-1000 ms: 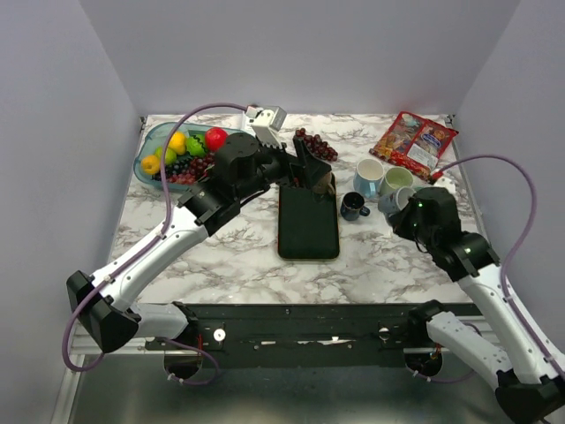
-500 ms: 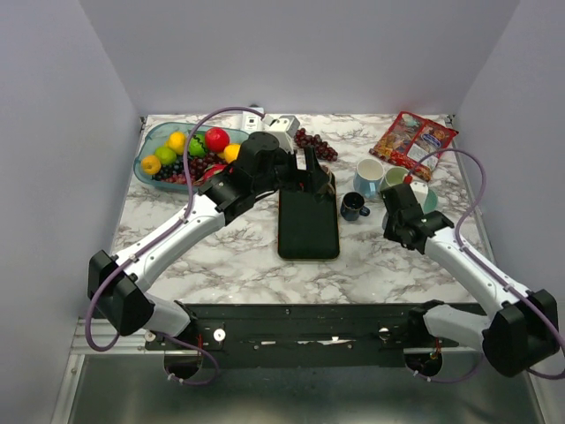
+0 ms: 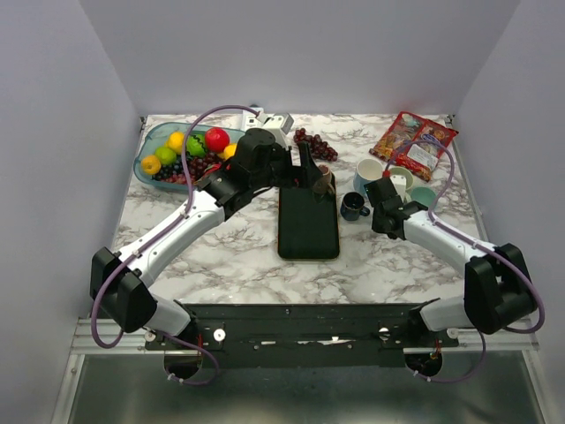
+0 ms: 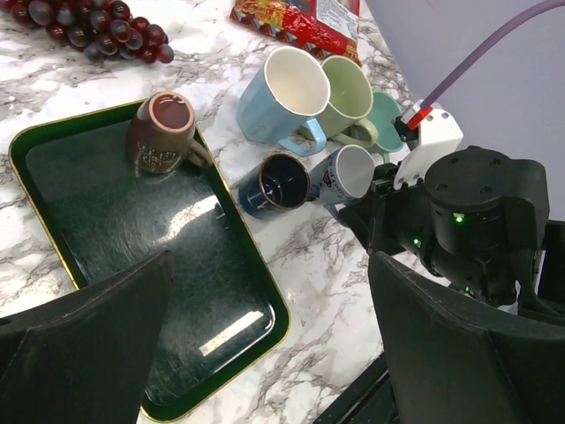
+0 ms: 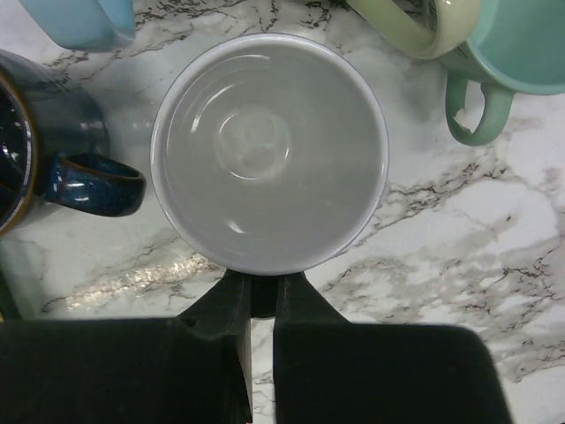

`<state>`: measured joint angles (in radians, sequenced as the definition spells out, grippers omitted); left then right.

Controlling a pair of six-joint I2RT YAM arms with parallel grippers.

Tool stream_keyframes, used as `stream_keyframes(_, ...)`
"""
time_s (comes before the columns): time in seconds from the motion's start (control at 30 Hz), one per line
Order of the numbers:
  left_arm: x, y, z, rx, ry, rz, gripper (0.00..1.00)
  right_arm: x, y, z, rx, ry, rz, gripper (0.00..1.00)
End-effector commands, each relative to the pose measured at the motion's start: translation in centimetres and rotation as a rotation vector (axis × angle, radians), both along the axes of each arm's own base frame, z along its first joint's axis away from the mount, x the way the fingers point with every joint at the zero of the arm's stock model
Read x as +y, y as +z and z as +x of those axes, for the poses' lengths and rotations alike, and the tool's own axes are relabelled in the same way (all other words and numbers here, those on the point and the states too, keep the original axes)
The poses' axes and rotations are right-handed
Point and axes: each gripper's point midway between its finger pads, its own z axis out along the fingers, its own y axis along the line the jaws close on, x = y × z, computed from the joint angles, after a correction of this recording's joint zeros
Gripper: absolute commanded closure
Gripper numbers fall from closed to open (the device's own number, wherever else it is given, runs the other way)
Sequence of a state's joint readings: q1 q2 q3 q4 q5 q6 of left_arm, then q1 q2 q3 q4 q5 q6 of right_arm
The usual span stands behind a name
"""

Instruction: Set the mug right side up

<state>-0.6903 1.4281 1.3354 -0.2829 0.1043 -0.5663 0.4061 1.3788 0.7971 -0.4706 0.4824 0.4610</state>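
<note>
The mug (image 5: 269,150) is white with a grey inside and a printed side (image 4: 346,172). It stands mouth up on the marble among the other mugs. My right gripper (image 5: 262,296) is shut just below its rim. In the top view the right gripper (image 3: 381,196) covers the mug. My left gripper (image 4: 274,353) is wide open and holds nothing. It hangs over the dark tray's far end (image 3: 307,170).
A dark green tray (image 4: 106,265) carries a brown mug (image 4: 163,132) at its far corner. A dark blue mug (image 4: 278,181), a light blue mug (image 4: 282,93), a pale green mug (image 4: 349,88) and a teal mug (image 4: 384,124) crowd round the white one. Grapes (image 4: 88,22), a snack bag (image 4: 296,18) and a fruit bowl (image 3: 177,150) lie farther back.
My right arm has swung left and away from me, bringing its gripper in beside the dark blue mug. My left arm has shifted slightly toward the back.
</note>
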Motion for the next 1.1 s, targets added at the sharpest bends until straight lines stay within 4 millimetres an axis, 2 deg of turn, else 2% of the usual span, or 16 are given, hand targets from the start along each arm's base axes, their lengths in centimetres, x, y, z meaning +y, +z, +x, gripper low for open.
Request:
stream_keyframes(0.0,0.6,-0.2,0.8,-0.002,0.024,0.025,0.01,0.4,1.8,2.1,-0.081,-0.011,-0.006,0.72)
stream_keyframes(0.03,0.6,-0.4,0.9,0.001,0.025,0.028,0.01,0.5,1.9,2.1,-0.083,-0.011,0.001,0.62)
stream_keyframes(0.13,0.7,-0.9,1.1,0.016,0.032,0.033,0.01,0.7,2.0,1.7,-0.081,-0.009,0.020,0.47)
stream_keyframes(0.3,1.1,-2.4,1.8,0.048,0.072,0.061,0.01,1.2,3.1,0.5,-0.057,-0.006,0.078,0.33)
stream_keyframes(0.43,1.4,-5.7,3.2,0.145,0.161,0.124,0.01,1.8,6.8,-0.8,-0.110,-0.007,0.175,0.23)
stream_keyframes(0.5,1.1,-6.8,3.7,0.213,0.215,0.124,0.01,1.5,7.7,-1.8,-0.114,-0.018,0.188,0.20)
stream_keyframes(0.53,0.7,-8.7,4.2,0.253,0.239,0.143,0.01,1.4,8.2,-2.1,-0.124,-0.022,0.194,0.18)
stream_keyframes(0.6,-0.4,-9.3,4.9,0.285,0.300,0.130,0.01,0.9,9.6,-2.9,-0.149,-0.030,0.206,0.17)
stream_keyframes(0.63,-1.2,-11.2,5.4,0.311,0.316,0.158,0.01,0.9,9.8,-3.2,-0.149,-0.033,0.213,0.17)
stream_keyframes(0.67,-1.9,-10.8,6.0,0.309,0.333,0.157,0.01,0.7,10.5,-3.5,-0.170,-0.038,0.220,0.16)
stream_keyframes(0.7,-2.7,-11.1,6.1,0.326,0.366,0.152,0.01,0.5,10.5,-4.0,-0.162,-0.046,0.223,0.16)
stream_keyframes(0.73,-3.0,-13.1,6.8,0.341,0.400,0.189,0.01,0.5,10.7,-4.4,-0.162,-0.046,0.231,0.16)
stream_keyframes(0.77,-3.7,-12.5,7.5,0.339,0.421,0.173,0.01,0.4,10.8,-4.7,-0.163,-0.049,0.238,0.16)
stream_keyframes(0.83,-4.6,-14.4,8.0,0.378,0.482,0.175,0.02,0.3,10.9,-5.5,-0.167,-0.053,0.255,0.16)
stream_keyframes(0.9,-5.3,-14.3,8.7,0.381,0.520,0.160,0.04,0.1,10.9,-6.2,-0.175,-0.054,0.269,0.16)
stream_keyframes(1.07,-6.4,-16.4,9.3,0.410,0.615,0.171,0.07,-0.4,10.3,-7.6,-0.179,-0.058,0.281,0.16)
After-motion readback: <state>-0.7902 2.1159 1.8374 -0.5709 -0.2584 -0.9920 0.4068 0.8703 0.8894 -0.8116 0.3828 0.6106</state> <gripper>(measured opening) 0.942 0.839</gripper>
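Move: The white mug, open side up and held by its handle, has its middle about 5 cm ahead of the right hand and 1 cm left. Some 6 cm ahead and 9 cm left stands the dark blue mug; the light blue and light green mugs stand about 14 cm ahead, 4 cm left and 4 cm right. For the left hand, the brown mug lies roughly 12 cm ahead, 4 cm right and 23 cm down; from that hand the dark blue mug is 4 cm ahead, 12 cm right. The white mug's handle is let go as the right fingers open wide; that hand then rises about 12 cm, draws back some 5 cm and tips its fingers up a little. The brown mug in the tray is meanwhile approached by the open left hand, slow at first, then sinking about 16 cm while going forward and right, fingers tipping down and swinging counter-clockwise, still short of it. ##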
